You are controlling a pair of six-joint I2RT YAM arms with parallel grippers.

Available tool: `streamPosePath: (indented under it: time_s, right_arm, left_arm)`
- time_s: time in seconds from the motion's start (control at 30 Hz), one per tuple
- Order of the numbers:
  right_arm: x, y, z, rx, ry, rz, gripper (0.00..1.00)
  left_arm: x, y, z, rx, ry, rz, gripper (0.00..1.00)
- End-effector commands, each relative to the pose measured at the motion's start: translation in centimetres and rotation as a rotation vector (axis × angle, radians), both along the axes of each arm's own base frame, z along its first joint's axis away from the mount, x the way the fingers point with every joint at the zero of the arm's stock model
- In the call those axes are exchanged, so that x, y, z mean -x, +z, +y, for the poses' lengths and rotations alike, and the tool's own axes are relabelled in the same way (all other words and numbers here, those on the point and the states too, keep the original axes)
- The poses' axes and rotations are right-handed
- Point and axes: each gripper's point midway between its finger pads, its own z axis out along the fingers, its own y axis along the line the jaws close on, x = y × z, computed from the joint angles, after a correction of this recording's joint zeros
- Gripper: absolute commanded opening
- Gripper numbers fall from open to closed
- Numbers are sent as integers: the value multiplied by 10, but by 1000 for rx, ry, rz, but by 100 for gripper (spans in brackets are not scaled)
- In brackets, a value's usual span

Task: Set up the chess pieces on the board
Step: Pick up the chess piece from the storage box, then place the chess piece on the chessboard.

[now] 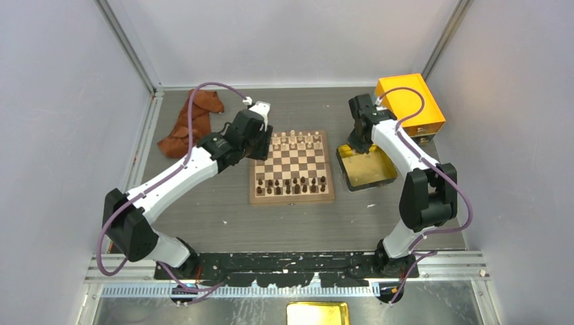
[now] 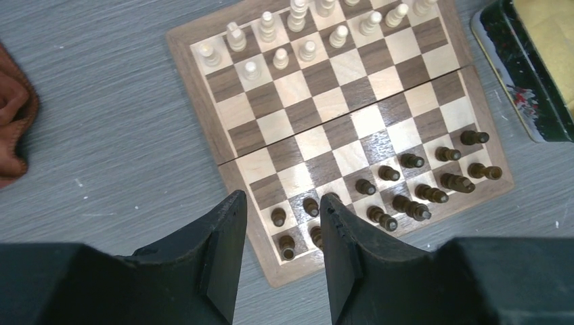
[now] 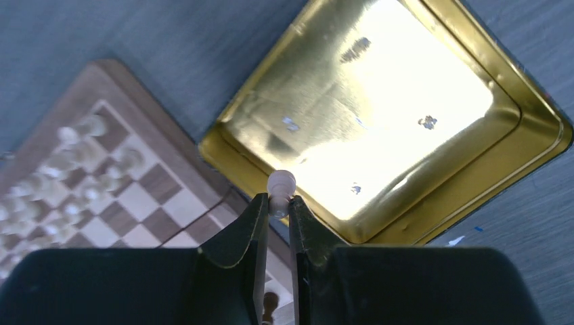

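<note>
The board (image 1: 291, 199) lies mid-table between my arms. Pale cream chess pieces (image 1: 298, 140) fill its far rows and dark brown ones (image 1: 296, 184) its near rows. The left wrist view shows the same board (image 2: 204, 101) with the cream pieces (image 2: 298, 27) at the top. My left gripper (image 2: 282, 196) hangs open and empty over the board's left edge, also seen from above (image 1: 260, 145). My right gripper (image 3: 278, 200) is shut on one cream piece (image 3: 281, 183), held above the tray's edge beside the board (image 3: 145, 196). From above, that gripper (image 1: 355, 145) sits right of the board.
A shallow golden tray (image 1: 369, 177) lies right of the board, its inside bare in the right wrist view (image 3: 420, 227). An orange-yellow box (image 1: 409, 101) stands at the back right. A brown cloth (image 1: 189, 125) lies back left. Grey walls enclose the table.
</note>
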Motion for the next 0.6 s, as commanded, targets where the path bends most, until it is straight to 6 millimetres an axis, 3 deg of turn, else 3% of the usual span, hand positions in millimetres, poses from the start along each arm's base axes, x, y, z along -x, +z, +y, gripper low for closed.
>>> streamPosePath:
  time_s: [0.0,0.2,0.37,0.57]
  right_arm:
    - [-25,45,9,14,61,-83,1]
    - [-47,71,54,9,196,-98,1]
    - [-62,81,112,-3,337,-95,1]
    - [-71,90,179,-5,488,-97,1]
  left_arm:
    - [-6,49,19,33,84,-127,45]
    - [-2,56,61,72,219,-126,45]
    - [1,55,95,68,319,-115,45]
    - [5,51,119,58,388,-110,45]
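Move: The white pawn is already in the right fingers, raised over the box. The empty square it belongs on, leftmost in the second white row, lies about 30 cm left, 7 cm ahead and 9 cm below; a standing white pawn is 3 cm to the right of that square and the corner white piece 3 cm beyond it. The box's middle is 5 cm right, 1 cm back and 9 cm below. From the left hand the square is roughly 11 cm ahead, 2 cm left and 18 cm down. The pawn, still pinched in the right fingers, is carried up and forward out over the box, then swept left towards the far edge of the board, some 15 cm left in all and about 7 cm each up and forward, the hand turning 20 degrees counter-clockwise. Meanwhile the empty left hand swings 10 cm left and 5 cm up, away from the board's left side. ##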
